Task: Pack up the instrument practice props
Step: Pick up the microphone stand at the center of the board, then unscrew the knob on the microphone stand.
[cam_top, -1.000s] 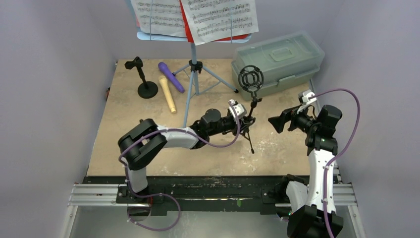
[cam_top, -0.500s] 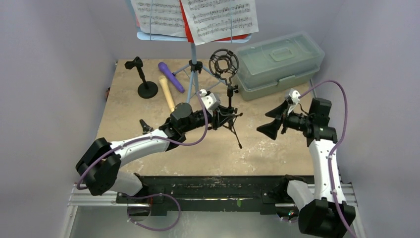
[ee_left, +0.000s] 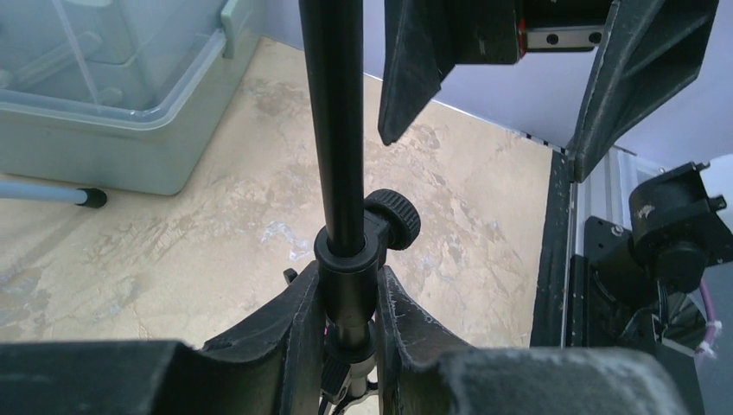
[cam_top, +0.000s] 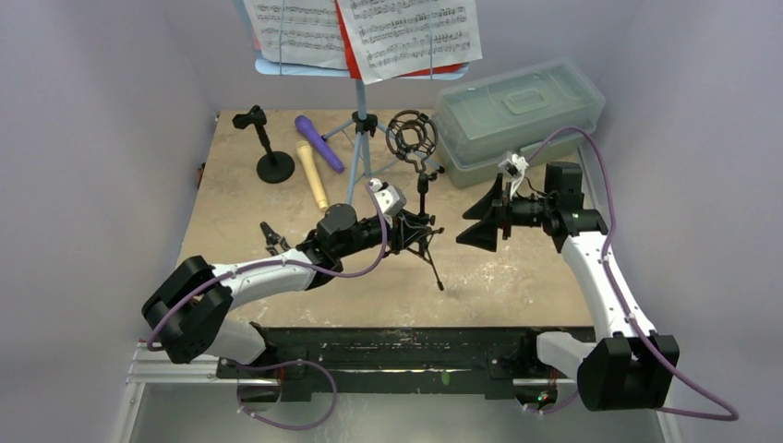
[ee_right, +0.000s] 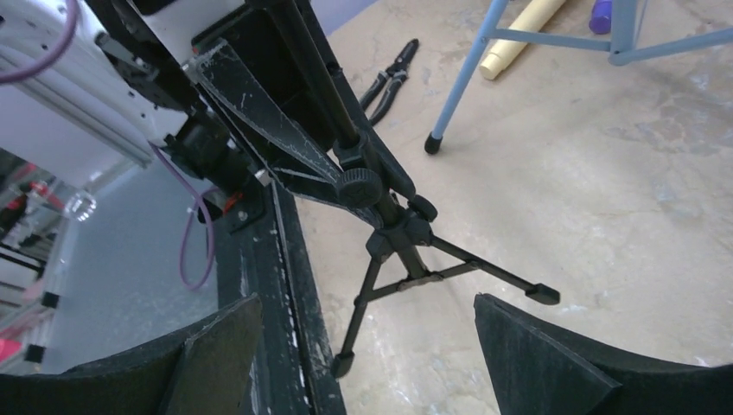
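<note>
The black tripod mic holder (cam_top: 423,189), with its ring (cam_top: 413,135) on top, hangs tilted above the table. My left gripper (cam_top: 411,231) is shut on its pole (ee_left: 335,130), just above the spread legs (ee_right: 406,259). My right gripper (cam_top: 482,220) stands open just right of the holder, facing it, with nothing between its fingers (ee_right: 536,350). Far left lie a purple microphone (cam_top: 319,143) and a tan microphone (cam_top: 312,175), next to the round-base holder (cam_top: 268,149). The pale-blue music rack (cam_top: 361,120) stands at the back and carries sheet-music pages (cam_top: 369,32).
A translucent grey-green lidded box (cam_top: 517,115) sits shut at the back right, close behind my right gripper. A rack leg (ee_right: 462,78) reaches down toward the tripod. A small black tool (cam_top: 271,237) lies by my left arm. Walls close in on three sides.
My left arm has swung left with the tripod holder in its grip, lifting it off the table. My right gripper has moved left toward the holder and stays open.
</note>
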You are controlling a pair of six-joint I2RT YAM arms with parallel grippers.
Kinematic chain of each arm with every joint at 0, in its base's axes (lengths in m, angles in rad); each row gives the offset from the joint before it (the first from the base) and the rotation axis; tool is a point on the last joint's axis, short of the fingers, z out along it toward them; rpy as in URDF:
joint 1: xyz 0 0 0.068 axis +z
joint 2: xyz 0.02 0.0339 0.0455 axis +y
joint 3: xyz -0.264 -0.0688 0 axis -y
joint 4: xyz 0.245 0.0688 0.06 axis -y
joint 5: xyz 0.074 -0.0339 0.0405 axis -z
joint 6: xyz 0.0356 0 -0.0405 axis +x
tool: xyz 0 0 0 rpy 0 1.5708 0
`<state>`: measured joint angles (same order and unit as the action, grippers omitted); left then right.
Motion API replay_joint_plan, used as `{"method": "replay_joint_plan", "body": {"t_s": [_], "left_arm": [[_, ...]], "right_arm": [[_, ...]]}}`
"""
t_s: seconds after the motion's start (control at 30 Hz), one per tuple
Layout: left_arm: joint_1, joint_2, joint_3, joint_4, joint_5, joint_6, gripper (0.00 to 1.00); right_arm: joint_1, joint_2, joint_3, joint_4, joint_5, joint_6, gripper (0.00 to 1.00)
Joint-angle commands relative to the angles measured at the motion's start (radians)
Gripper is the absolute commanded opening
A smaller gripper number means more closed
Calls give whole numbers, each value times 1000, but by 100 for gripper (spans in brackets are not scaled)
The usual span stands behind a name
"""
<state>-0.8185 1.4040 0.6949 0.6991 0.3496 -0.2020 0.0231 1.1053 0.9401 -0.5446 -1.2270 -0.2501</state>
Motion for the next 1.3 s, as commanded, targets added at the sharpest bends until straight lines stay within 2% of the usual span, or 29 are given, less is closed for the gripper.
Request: {"method": "replay_joint_plan", "body": {"t_s": [0.0,0.2,0.37,0.67,1.27], "left_arm": [[4,-19,-18,199,-87,-85,0],[-9,-28,-15,180,-183,-129,0],[-34,-29,-17,174,-192,-117,0],[-51,-26,-18,185,-170,-115,0],[-57,10,-9,209,-119,-137,0]], "right_arm": [[17,3,-26,158,-71,204,95],[61,19,-68,466,-38,582,93],[91,74,-78,617,-14,754,91],[124,85,-141,695,30,819,84],[168,119,-151,769,31,858,68]]}}
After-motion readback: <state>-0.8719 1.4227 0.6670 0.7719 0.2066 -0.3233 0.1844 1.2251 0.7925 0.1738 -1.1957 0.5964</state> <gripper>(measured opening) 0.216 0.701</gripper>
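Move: My left fingers already hold the microphone stand by its shaft. From my open right hand that grasped stretch lies some 9 cm to the left, straight ahead level for level and a couple of centimetres lower. The right foot of the music stand is on the table, about 18 cm ahead and 4 cm left of my right hand; the green box sits roughly 26 cm ahead and 15 cm right, about 11 cm lower. I bring my right hand about 5 cm left towards the microphone stand's shaft, rising slightly and partly sinking back on the way, while the wrist rolls some 20 degrees, the fingertips tilt up and the wide-open fingers narrow by about a quarter. My left hand keeps its pinch on the shaft, swinging briefly forward and back while turning slightly counter-clockwise. ##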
